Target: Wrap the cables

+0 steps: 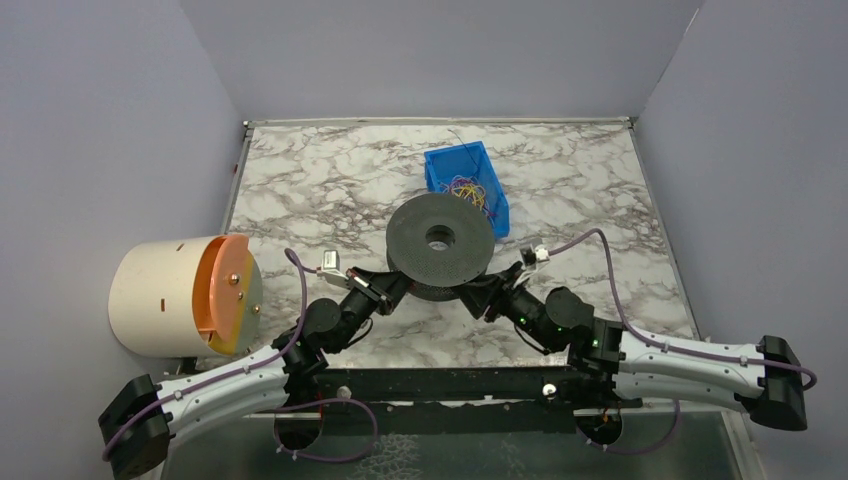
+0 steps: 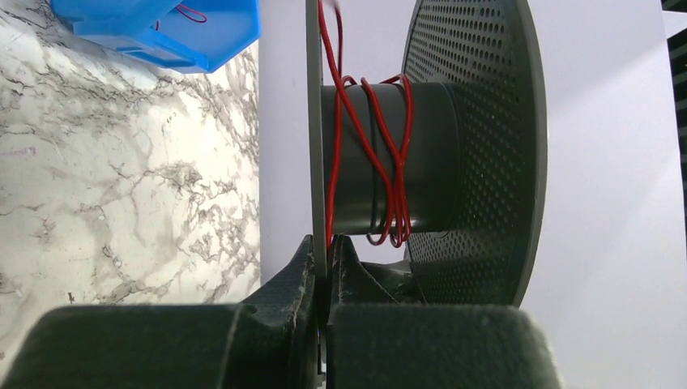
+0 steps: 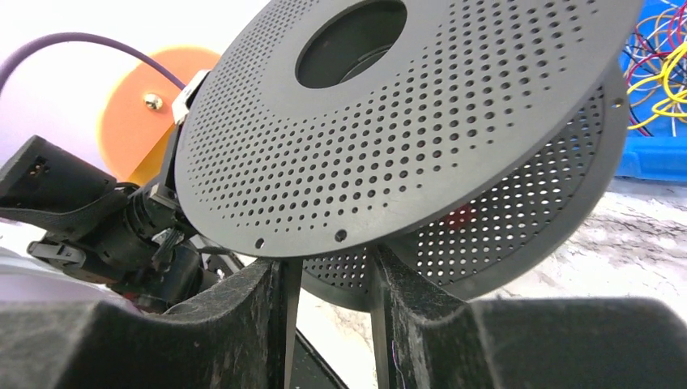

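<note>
A black perforated spool (image 1: 440, 240) is held above the middle of the table. My left gripper (image 1: 392, 284) is shut on the thin edge of one spool flange (image 2: 317, 121), seen up close in the left wrist view at the gripper (image 2: 328, 247). A red cable (image 2: 397, 203) loops a few times round the spool core (image 2: 433, 154) and runs up along that flange. More cables (image 1: 467, 188), yellow, red and purple, lie tangled in the blue bin (image 1: 436, 160). My right gripper (image 1: 487, 288) stands open at the spool's near right rim (image 3: 389, 146), its fingers (image 3: 267, 292) apart with nothing between them.
A cream cylinder with an orange face (image 1: 185, 295) lies on its side at the left table edge. The blue bin (image 3: 656, 158) sits just behind the spool. Grey walls close in the marble table (image 1: 320, 180) on three sides.
</note>
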Controlling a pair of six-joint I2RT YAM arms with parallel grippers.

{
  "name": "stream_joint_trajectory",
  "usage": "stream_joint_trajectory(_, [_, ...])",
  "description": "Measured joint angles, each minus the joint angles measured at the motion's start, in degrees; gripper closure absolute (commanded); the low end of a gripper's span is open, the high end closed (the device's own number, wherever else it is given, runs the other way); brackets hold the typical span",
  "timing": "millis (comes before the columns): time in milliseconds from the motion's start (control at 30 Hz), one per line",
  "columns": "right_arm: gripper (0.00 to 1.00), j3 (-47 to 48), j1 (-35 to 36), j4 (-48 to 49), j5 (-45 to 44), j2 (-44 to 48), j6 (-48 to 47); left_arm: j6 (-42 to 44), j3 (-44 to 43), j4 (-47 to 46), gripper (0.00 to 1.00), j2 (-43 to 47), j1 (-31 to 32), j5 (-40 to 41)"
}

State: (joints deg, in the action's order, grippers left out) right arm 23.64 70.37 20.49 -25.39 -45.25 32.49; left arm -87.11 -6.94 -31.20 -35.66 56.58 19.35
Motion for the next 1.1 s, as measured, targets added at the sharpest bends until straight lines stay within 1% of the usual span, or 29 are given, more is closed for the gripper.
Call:
stream_joint_trajectory(233, [0.60, -0.4, 0.0, -7.0, -0.6, 9.1, -1.0, 0.7, 0.0, 0.0, 1.00, 0.3, -0.3, -0.5])
stream_joint_trajectory(567, [0.60, -0.4, 0.0, -14.7, -5.4, 16.0, -1.0, 1.5, 0.7, 0.1, 1.00, 0.9, -1.0, -1.0])
stream_joint_trajectory(900, [0.60, -0.2, -0.3, -22.5, -10.9, 16.8, -0.1, 1.9, 2.0, 1.0, 1.00, 2.1, -2.2, -1.6])
stream_joint_trajectory(1100, [0.60, 0.5, -0.3, -25.7, -12.7, 16.3, 0.7, 3.0, 3.5, 4.9, 1.00, 4.9, -3.7, -1.5])
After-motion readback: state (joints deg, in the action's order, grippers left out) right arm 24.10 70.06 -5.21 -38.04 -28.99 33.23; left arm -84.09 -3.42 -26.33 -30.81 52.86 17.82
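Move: The spool, gripped by the left fingers at its lower flange, has its middle about 6 cm ahead of the left hand, 6 cm to its right and 4 cm above. From the empty right hand, at the spool's near right edge, that middle is some 8 cm ahead, 5 cm left and about level. The blue box lies some 22 cm ahead of the right hand, about 3 cm to its right and some 16 cm below. The right hand, fingers already parted and staying so, backs out from beside the spool's near edge and travels about 8 cm to the right, rising a little at first, then sinking to end some 2 cm lower, while it turns clockwise by about 13 degrees. The left hand keeps its pinch on the lower flange, first holding nearly still and then, in the second half, lowering the spool about 3 cm and easing it nearly 2 cm to the left with a slight roll. ##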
